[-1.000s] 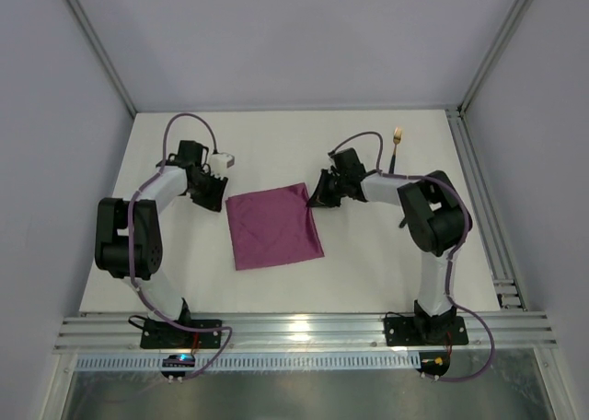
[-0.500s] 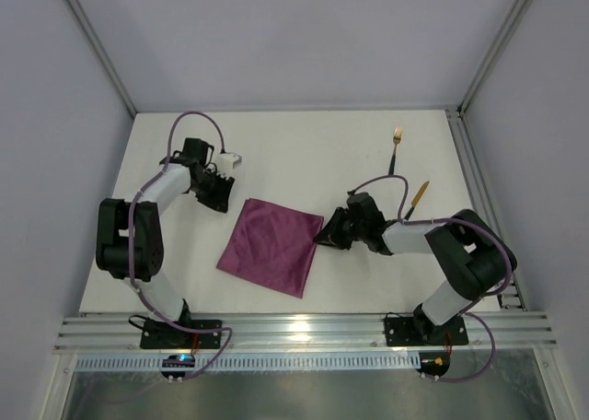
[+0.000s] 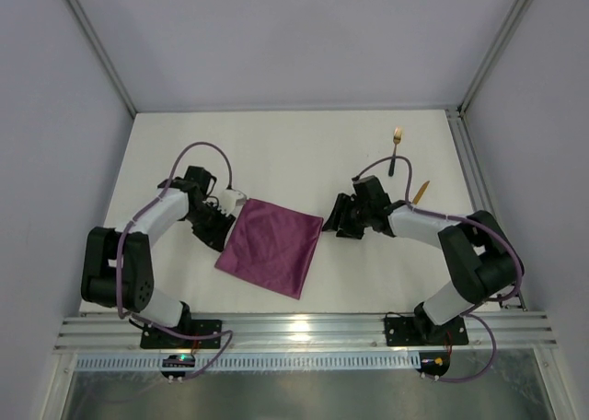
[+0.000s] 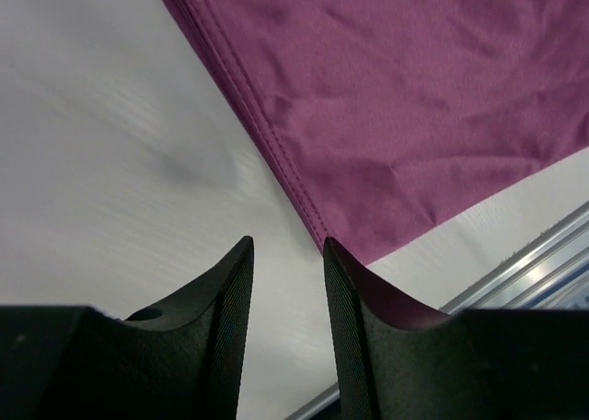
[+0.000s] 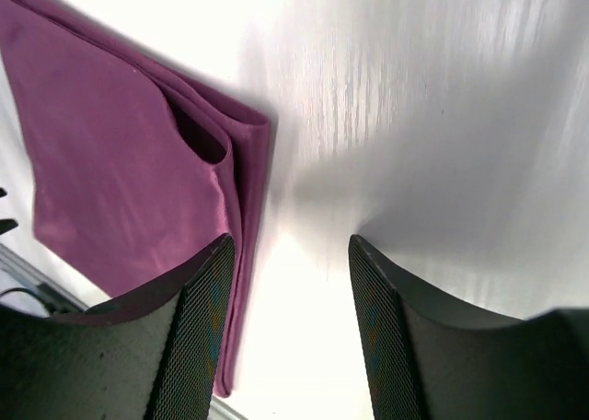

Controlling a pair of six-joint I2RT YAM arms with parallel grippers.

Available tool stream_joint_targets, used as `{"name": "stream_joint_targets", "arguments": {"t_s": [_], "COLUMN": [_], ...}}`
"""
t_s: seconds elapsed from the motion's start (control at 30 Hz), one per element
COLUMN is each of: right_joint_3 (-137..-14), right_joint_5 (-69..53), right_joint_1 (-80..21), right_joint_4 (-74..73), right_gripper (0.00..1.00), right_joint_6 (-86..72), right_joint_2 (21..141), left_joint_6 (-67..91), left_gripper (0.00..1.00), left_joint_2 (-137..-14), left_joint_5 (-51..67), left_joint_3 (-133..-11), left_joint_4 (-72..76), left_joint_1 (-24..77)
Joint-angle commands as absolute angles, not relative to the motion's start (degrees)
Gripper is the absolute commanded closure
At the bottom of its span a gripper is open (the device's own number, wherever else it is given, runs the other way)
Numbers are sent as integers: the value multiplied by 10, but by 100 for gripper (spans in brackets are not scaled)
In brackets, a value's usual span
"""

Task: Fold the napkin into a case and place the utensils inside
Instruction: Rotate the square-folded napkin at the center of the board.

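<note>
The magenta napkin lies folded double on the white table, turned at a slant. My left gripper sits low at its left edge, open a narrow way; in the left wrist view only bare table shows between the fingers, and the napkin's hem runs just ahead of them. My right gripper is open beside the napkin's right corner, apart from it, with the layered fold left of its gap. The gold fork and knife lie behind my right arm.
An aluminium rail runs along the table's near edge and another along the right side. Grey walls close the back and sides. The near rail shows beyond the napkin's corner in the left wrist view.
My right gripper dragged the napkin's corner nearer, turning the cloth, then opened and let go. My left gripper slid nearer along the napkin's left edge and opened a little.
</note>
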State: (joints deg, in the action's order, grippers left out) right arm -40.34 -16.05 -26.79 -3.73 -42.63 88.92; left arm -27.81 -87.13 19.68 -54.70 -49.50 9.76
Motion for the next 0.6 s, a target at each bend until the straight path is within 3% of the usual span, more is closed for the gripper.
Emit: {"name": "stream_joint_targets", "arguments": {"t_s": [0.0,0.23,0.57], "right_joint_3": [-449,-491,-515], "right_joint_5": [-137,-162,-188], "right_joint_1": [-263,-250,-251], "right_joint_4": [-103,-75,-54], "right_gripper": [43,43,43], "right_joint_6": [-335,-306,-304], "right_joint_2": [911,943,972], "left_joint_6": [-299,-276,-272], "left_gripper": [61,59,60], "left_joint_2": [-832,-802,-863], "left_joint_5": [173,156,87], "left_joint_3": [-516,-497,-469], "left_joint_4": [-518,-515,-467], "left_joint_1": [115,169,211]}}
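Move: The napkin's near left corner lies some 6 cm back from the left hand, about 1 cm to its left and 3 cm below; its far left corner is about 13 cm ahead and 6 cm to the right, also some 3 cm below. For the right hand, the napkin's far right corner is roughly 3 cm ahead, 3 cm left and 2 cm below. The knife lies about 8 cm ahead and 19 cm to the right of that hand, on the table. The napkin's near left corner is reached by the left hand, which draws back about 5 cm along the left edge, then sinks some 2.5 cm, turning about 10 degrees clockwise, until its part-open fingertips straddle the corner and seem to touch the cloth. The right hand slides level about 3.5 cm forward towards the far right corner, fingers staying open, turning slightly counter-clockwise. ##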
